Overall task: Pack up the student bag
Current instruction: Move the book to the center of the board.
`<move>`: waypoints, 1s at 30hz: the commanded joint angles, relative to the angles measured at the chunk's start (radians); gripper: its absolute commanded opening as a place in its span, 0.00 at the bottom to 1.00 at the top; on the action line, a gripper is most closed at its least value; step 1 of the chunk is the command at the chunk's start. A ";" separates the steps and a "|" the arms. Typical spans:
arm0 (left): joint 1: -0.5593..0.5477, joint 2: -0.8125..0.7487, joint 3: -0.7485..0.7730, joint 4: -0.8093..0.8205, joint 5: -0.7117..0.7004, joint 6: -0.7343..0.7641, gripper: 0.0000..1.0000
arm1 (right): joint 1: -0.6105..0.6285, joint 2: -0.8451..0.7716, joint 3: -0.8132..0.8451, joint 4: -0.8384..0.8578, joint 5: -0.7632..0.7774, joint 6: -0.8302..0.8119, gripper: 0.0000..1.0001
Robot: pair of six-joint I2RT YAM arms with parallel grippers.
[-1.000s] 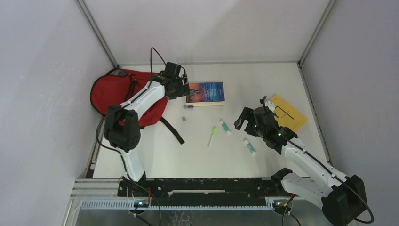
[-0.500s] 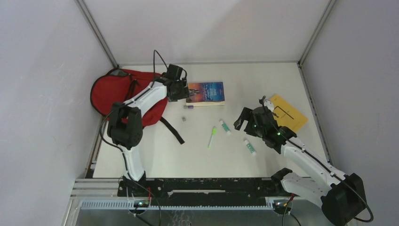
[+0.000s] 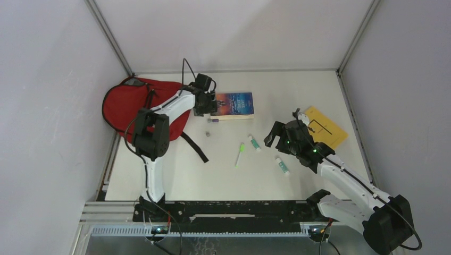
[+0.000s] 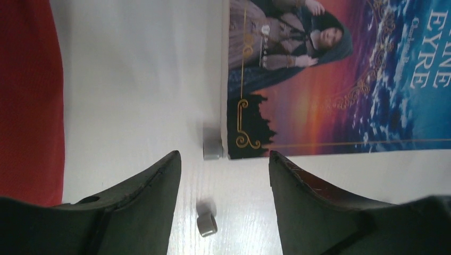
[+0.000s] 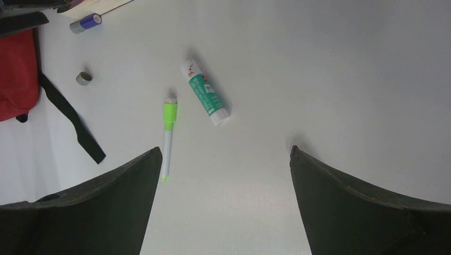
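Observation:
The student bag is a red fabric backpack lying at the table's back left; its red edge also fills the left of the left wrist view. My left gripper hovers open just right of the bag, at the left edge of a paperback book. In the left wrist view the gripper holds nothing, with the book's corner and a small grey cylinder ahead of the fingers. My right gripper hangs wide open and empty over bare table at mid right.
A small grey ring lies between the left fingers' span. A green marker, two glue sticks and a purple-capped cylinder lie mid-table. A yellow envelope sits at the right. A black bag strap trails onto the table.
The left arm has lowered at the book's left edge, and its jaws have narrowed a little. The right arm has not moved.

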State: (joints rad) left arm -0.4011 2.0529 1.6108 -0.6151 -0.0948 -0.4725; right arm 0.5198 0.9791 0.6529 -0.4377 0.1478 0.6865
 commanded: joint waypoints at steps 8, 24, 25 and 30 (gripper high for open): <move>0.064 0.116 0.152 0.025 0.237 -0.060 0.64 | -0.004 -0.042 0.004 0.006 0.012 0.006 1.00; 0.036 0.154 0.165 0.071 0.372 -0.083 0.42 | -0.006 -0.049 0.004 0.003 0.006 0.012 1.00; 0.031 0.153 0.164 0.073 0.382 -0.083 0.41 | -0.006 -0.048 0.004 0.003 0.006 0.013 1.00; 0.002 0.122 0.127 0.107 0.428 -0.089 0.24 | -0.006 -0.042 0.004 -0.005 0.010 0.015 1.00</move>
State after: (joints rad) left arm -0.3557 2.2032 1.7298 -0.5762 0.2523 -0.5476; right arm 0.5175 0.9478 0.6533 -0.4473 0.1486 0.6872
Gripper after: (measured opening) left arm 0.300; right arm 0.993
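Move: The book's middle lies about 11 cm to the left hand's right, 4 cm ahead and 3 cm below; its near-left corner is almost under the open fingers. A purple-and-grey tube sits 3 cm back and 2 cm right of this hand, a small grey cylinder straight back some 9 cm. The red bag's middle is around 27 cm left and 2 cm ahead. From the right hand the book is roughly 21 cm ahead, 17 cm left and 10 cm down. The book is pushed at its left end by the left hand, which first goes about 2.5 cm forward and then some 5 cm right, sinking slightly throughout. As it goes, its wrist rolls nearly 20 degrees so the fingertips swing rightward, and the fingers narrow from two-thirds open to about a third, closing in around the near-left corner, with one tip at the left edge and the other over the cover. ##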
